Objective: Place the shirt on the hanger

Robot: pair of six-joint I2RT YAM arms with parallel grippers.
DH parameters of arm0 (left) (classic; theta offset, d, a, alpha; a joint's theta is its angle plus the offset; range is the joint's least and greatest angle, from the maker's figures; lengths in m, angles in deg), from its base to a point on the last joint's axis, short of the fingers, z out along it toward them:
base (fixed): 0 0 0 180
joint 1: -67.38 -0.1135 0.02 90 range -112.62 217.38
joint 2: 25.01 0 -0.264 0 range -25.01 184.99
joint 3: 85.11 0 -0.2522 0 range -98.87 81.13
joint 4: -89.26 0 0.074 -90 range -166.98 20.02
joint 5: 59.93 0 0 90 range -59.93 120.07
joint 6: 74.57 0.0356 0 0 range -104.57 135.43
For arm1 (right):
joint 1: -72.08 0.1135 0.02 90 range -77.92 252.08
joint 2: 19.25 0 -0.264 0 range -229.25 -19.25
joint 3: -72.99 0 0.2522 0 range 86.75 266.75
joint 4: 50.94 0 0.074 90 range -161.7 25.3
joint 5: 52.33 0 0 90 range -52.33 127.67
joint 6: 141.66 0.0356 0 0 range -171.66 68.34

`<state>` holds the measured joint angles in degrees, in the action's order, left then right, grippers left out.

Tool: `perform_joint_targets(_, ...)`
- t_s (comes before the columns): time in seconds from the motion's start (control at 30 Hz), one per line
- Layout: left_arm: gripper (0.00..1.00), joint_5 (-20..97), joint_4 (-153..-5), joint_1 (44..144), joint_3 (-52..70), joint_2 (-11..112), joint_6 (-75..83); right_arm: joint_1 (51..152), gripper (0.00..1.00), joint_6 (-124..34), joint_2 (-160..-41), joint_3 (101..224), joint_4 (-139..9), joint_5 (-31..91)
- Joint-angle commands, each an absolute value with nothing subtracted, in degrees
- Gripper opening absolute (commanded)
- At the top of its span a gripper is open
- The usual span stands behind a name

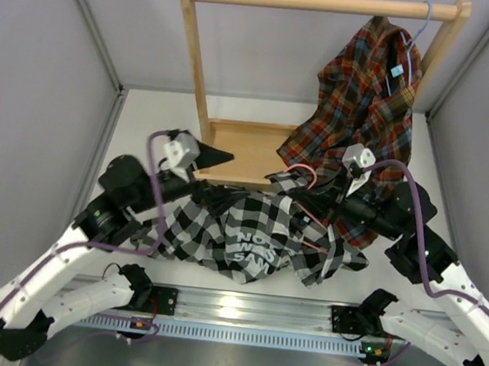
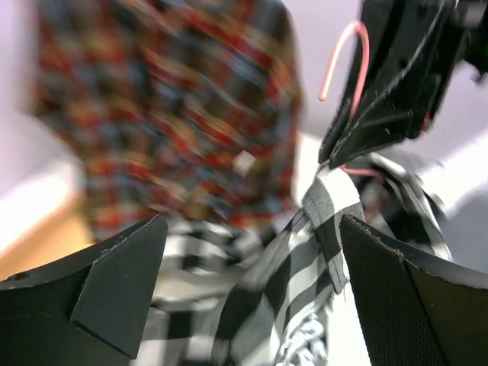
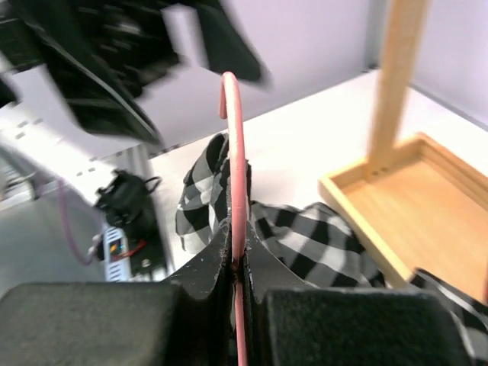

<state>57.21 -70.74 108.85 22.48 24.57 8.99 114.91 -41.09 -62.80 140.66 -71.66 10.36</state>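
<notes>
The black-and-white checked shirt [image 1: 248, 236] hangs partly on the hanger between the two arms, its white lettering facing up. My right gripper [image 3: 238, 232] is shut on the neck of the pink wire hanger [image 3: 232, 145], just below its hook, and holds it upright. In the top view the hanger's hook [image 1: 303, 174] shows at the shirt's far edge, at the right gripper [image 1: 290, 184]. My left gripper [image 2: 252, 229] is wide open, nothing between its fingers, just short of the hook [image 2: 354, 61].
A wooden rack stands at the back, with a top rail [image 1: 325, 3] and a tray base [image 1: 239, 147]. A red plaid shirt [image 1: 368, 91] hangs from the rail on a light blue hanger [image 1: 423, 27], close behind the right arm. Grey walls close in both sides.
</notes>
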Motion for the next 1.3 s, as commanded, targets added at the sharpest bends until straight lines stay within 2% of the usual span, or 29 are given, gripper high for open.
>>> perform_joint_targets(0.0,0.98,37.9,-76.3,108.7,29.0,14.7,8.2,114.4,0.00,-41.9,-60.5,145.0,-74.0,22.1)
perform_joint_targets(0.23,0.98,27.7,-76.5,108.7,41.0,4.8,4.0,114.4,0.00,-45.2,-61.3,153.7,-81.0,25.7)
perform_joint_targets(0.43,0.94,26.9,-79.4,108.7,47.8,3.9,2.5,114.4,0.00,-45.2,-60.5,157.7,-84.6,26.6)
perform_joint_targets(0.47,0.90,27.3,-79.9,108.7,48.3,4.1,2.5,114.4,0.00,-45.2,-60.4,157.9,-84.6,25.9)
perform_joint_targets(0.53,0.81,27.2,-81.6,108.7,49.1,5.0,2.6,114.4,0.00,-45.1,-60.3,158.1,-84.6,25.1)
perform_joint_targets(0.6,0.37,23.2,-82.2,108.7,49.0,6.4,2.8,114.4,0.00,-44.9,-60.2,158.3,-84.6,24.4)
perform_joint_targets(0.67,0.02,18.1,-81.6,108.7,47.6,7.8,1.6,114.4,0.00,-44.9,-59.8,157.9,-84.6,25.1)
perform_joint_targets(0.73,0.00,6.1,-79.2,108.7,46.4,9.9,-0.2,114.4,0.00,-44.9,-59.1,157.4,-84.6,26.2)
perform_joint_targets(0.87,0.00,-8.7,-73.0,108.5,42.1,15.2,-4.3,114.4,0.00,-44.8,-56.8,155.6,-84.1,28.0)
perform_joint_targets(1.07,0.00,-5.0,-72.1,107.5,39.6,22.1,-7.6,114.5,0.00,-44.3,-54.1,154.2,-82.9,29.1)
perform_joint_targets(1.27,0.00,0.5,-68.5,102.2,37.2,26.2,-12.9,114.4,0.00,-44.3,-52.6,152.9,-83.1,31.8)
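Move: The shirt's left shoulder, the cloth to pinch, lies about 8 cm left of the left hand, 4 cm ahead and 11 cm below. The pink hanger, held by the right hand, is some 18 cm to the left hand's right, 3 cm back and slightly lower. The rack's wooden tray is roughly 20 cm ahead, 6 cm right and 25 cm below. From the right hand that shoulder is about 25 cm left, 6 cm ahead and 12 cm below. Left hand sinks leftward about 11 cm, pinches the shirt, pulls forward; right hand carries hanger right and up. ##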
